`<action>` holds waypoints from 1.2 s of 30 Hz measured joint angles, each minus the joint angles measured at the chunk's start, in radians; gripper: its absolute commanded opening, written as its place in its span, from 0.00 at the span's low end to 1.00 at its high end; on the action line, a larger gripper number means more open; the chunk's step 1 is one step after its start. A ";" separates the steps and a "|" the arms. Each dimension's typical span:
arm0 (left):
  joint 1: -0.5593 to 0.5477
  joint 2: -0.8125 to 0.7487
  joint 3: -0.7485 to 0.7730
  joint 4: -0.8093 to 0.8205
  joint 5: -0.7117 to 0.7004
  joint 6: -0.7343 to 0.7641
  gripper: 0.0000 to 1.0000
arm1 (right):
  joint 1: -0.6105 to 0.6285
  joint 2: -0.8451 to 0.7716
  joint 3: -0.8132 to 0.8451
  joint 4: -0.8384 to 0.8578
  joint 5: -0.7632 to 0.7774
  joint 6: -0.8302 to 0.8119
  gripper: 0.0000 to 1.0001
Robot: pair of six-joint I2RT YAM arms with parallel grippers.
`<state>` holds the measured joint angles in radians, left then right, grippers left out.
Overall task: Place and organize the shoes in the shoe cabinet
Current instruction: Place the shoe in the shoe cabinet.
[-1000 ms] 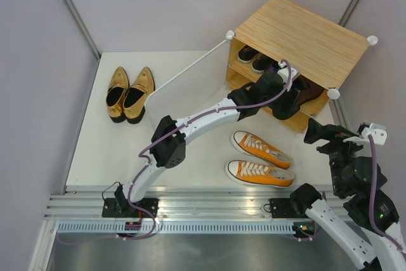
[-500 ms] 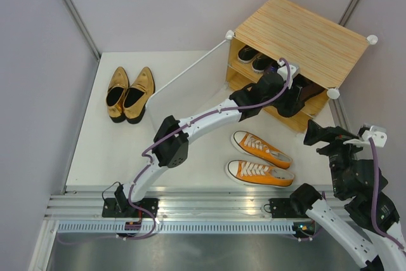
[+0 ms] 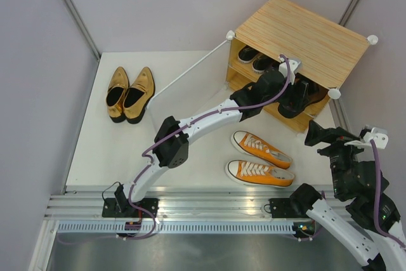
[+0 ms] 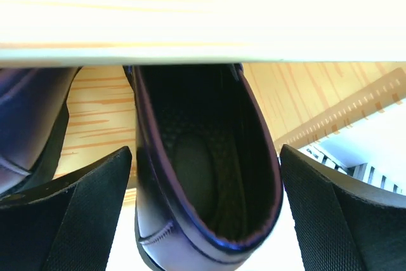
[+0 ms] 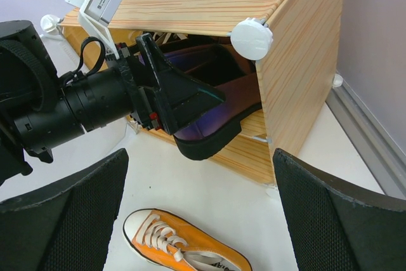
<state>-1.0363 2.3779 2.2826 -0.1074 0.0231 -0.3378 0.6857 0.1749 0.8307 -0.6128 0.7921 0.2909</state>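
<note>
The shoe cabinet (image 3: 301, 30) stands open at the back right. My left gripper (image 3: 293, 96) reaches into its upper right compartment. In the left wrist view its jaws (image 4: 205, 150) stand open on either side of a glossy dark purple loafer (image 4: 209, 176), whose heel sticks out over the shelf edge (image 5: 216, 125). The second loafer (image 4: 28, 112) lies to its left. Black sneakers (image 3: 255, 59) sit in the left part of the cabinet. Two orange sneakers (image 3: 260, 148) lie on the floor in front, and gold pumps (image 3: 130, 93) lie at the far left. My right gripper (image 5: 200, 157) hangs open to the right of the orange sneakers (image 5: 184, 252).
The cabinet's white door (image 3: 190, 68) is swung open to the left, seen edge-on between the gold pumps and the cabinet. Purple walls close in the white floor on three sides. A metal rail (image 3: 190, 207) runs along the near edge.
My left gripper's jaws have spread wider and let go of the purple loafer, which now sits a little deeper in the cabinet. The right arm has hardly moved.
</note>
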 measured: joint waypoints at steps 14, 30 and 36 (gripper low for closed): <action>0.000 -0.042 -0.026 -0.010 0.002 -0.001 1.00 | 0.012 -0.005 -0.006 0.001 0.019 0.000 0.98; -0.002 -0.470 -0.415 0.025 0.005 0.004 0.96 | 0.013 0.055 0.009 0.006 0.022 0.027 0.66; -0.004 -0.651 -0.686 0.060 0.003 0.023 0.59 | 0.013 0.153 0.044 0.008 0.019 0.061 0.60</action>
<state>-1.0401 1.7267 1.5963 -0.0479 0.0265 -0.3149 0.6987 0.3279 0.8749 -0.6048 0.8112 0.3523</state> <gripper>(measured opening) 0.730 0.612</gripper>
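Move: The second purple shoe already stands on the upper shelf, its heel between the left hand's open fingers; its middle is about 5 cm right, 2 cm ahead and 4 cm below. From that hand, the first purple shoe is some 9 cm ahead, 4 cm left and 4 cm below; the nearer-to-cabinet orange shoe is roughly 13 cm back, 12 cm left and 19 cm below. The right hand has the second purple shoe about 22 cm straight ahead, 12 cm lower. The shelved purple shoe is left behind as the wide-open left hand, after a short pause, rises and backs away from its heel, climbing some 10 cm, then swings left and back out of the cabinet front while sinking slightly, its fingers narrowing by about a quarter. Late on, the right hand eases 2 cm forward and 2 cm left, fingers closing partway on nothing. ##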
